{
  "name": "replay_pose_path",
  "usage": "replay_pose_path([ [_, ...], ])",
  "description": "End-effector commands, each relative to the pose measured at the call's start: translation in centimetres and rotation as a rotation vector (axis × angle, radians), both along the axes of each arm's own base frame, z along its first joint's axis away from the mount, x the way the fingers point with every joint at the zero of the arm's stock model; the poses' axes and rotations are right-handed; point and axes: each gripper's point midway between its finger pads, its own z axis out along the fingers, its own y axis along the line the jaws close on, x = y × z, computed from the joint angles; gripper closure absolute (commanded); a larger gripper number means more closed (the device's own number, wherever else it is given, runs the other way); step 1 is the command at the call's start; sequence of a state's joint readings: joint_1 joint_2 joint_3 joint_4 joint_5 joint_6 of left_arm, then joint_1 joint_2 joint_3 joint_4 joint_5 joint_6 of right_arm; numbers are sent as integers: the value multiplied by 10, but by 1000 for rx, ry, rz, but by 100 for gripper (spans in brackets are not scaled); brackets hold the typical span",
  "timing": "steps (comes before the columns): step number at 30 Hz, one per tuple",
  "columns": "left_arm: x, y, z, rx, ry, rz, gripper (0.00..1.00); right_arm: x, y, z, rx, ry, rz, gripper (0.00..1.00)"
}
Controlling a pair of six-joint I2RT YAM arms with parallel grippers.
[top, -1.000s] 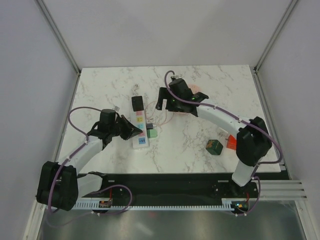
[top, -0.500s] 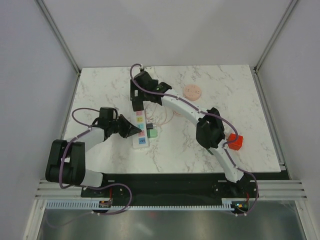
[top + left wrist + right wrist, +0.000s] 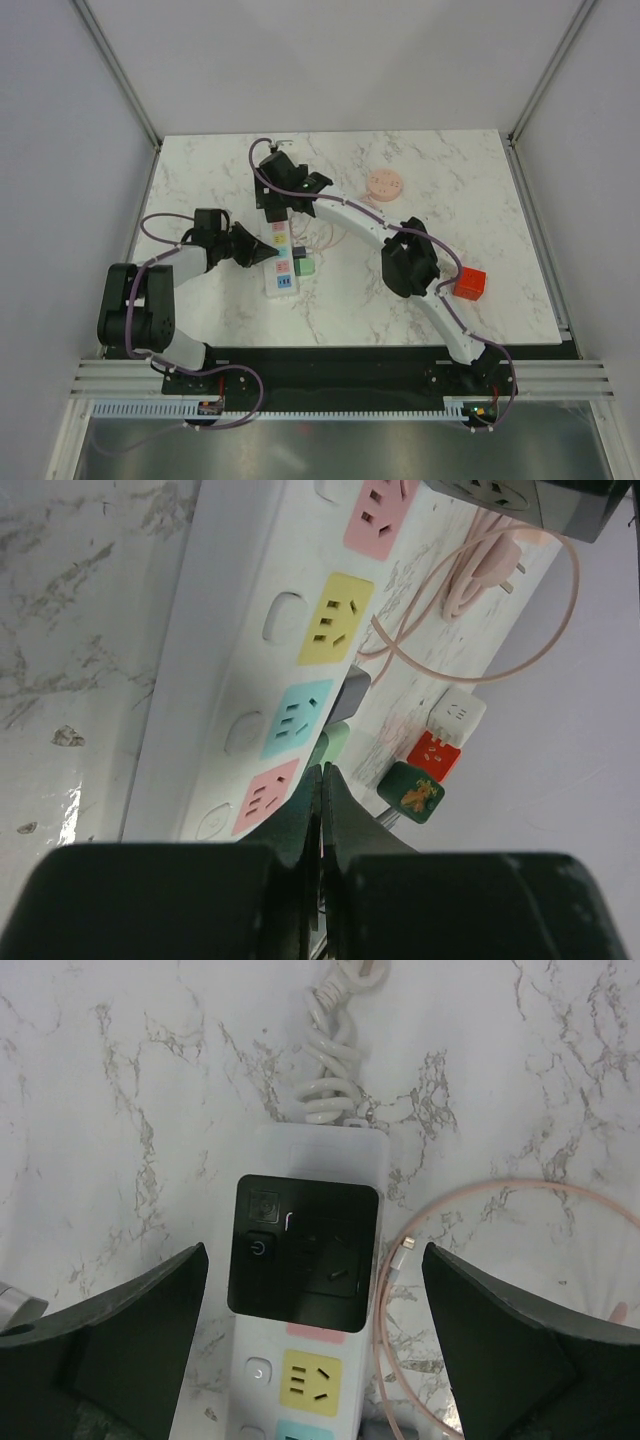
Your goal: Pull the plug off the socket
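The socket [image 3: 283,283] is a long white strip [image 3: 225,630] with pink, yellow and blue outlets. A black square plug [image 3: 305,1252] sits in its far end [image 3: 262,1360]. My right gripper [image 3: 277,200] hangs over that end, open [image 3: 314,1250], one finger on each side of the plug and apart from it. My left gripper [image 3: 268,255] is shut with nothing in it. Its tip [image 3: 322,775] is over the strip, by the light-blue outlet in the middle. In the top view the right gripper mostly hides the plug.
The strip's coiled white cord [image 3: 325,1070] runs away from its far end. A thin pink cable [image 3: 470,1210] loops right of the strip toward a round pink disc [image 3: 384,184]. A grey block [image 3: 350,692] and a green block [image 3: 305,268] lie against the strip's right side. A red cube [image 3: 470,283] sits right.
My right arm has swung left from over the pink disc to the strip's far end and now straddles the black plug. The left gripper stays shut at the strip.
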State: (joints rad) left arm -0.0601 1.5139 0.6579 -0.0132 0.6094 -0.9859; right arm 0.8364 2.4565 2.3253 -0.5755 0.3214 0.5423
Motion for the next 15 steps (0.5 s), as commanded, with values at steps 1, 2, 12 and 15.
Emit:
replay_pose_path([
  [1,14,-1,8,-32,-30,14,98,7,15,3,32,-42,12,5],
  [2,14,0,8,-36,-25,18,98,8,16,3,36,-44,13,6],
  [12,14,4,-4,-19,1,31,98,10,24,-15,49,-30,9,31],
  [15,13,5,-9,-14,18,38,98,10,23,-20,31,-35,5,39],
])
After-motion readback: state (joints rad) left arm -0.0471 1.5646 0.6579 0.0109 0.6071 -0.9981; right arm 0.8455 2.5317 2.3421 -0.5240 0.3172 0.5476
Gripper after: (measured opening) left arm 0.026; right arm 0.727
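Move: The plug, a black cube on the far end of the white strip socket, sits about 4 cm below the right hand and 1 cm to its left. The socket's middle is some 9 cm back of the right hand and 8 cm below. From the left hand, the socket's middle lies about 1 cm ahead, 1 cm right and 3 cm below; the small dark adapter is about 6 cm to its right, level with it, and the green block some 7 cm right and 3 cm back, both low. Drop the open right gripper about 3 cm over the plug, easing it roughly 1.5 cm left first, and close the fingers from nearly full width until they pinch the cube's two sides. Meanwhile sink the shut left fingertips about 1 cm towards the socket strip beside the blue and pink outlets, seemingly to rest against it. ##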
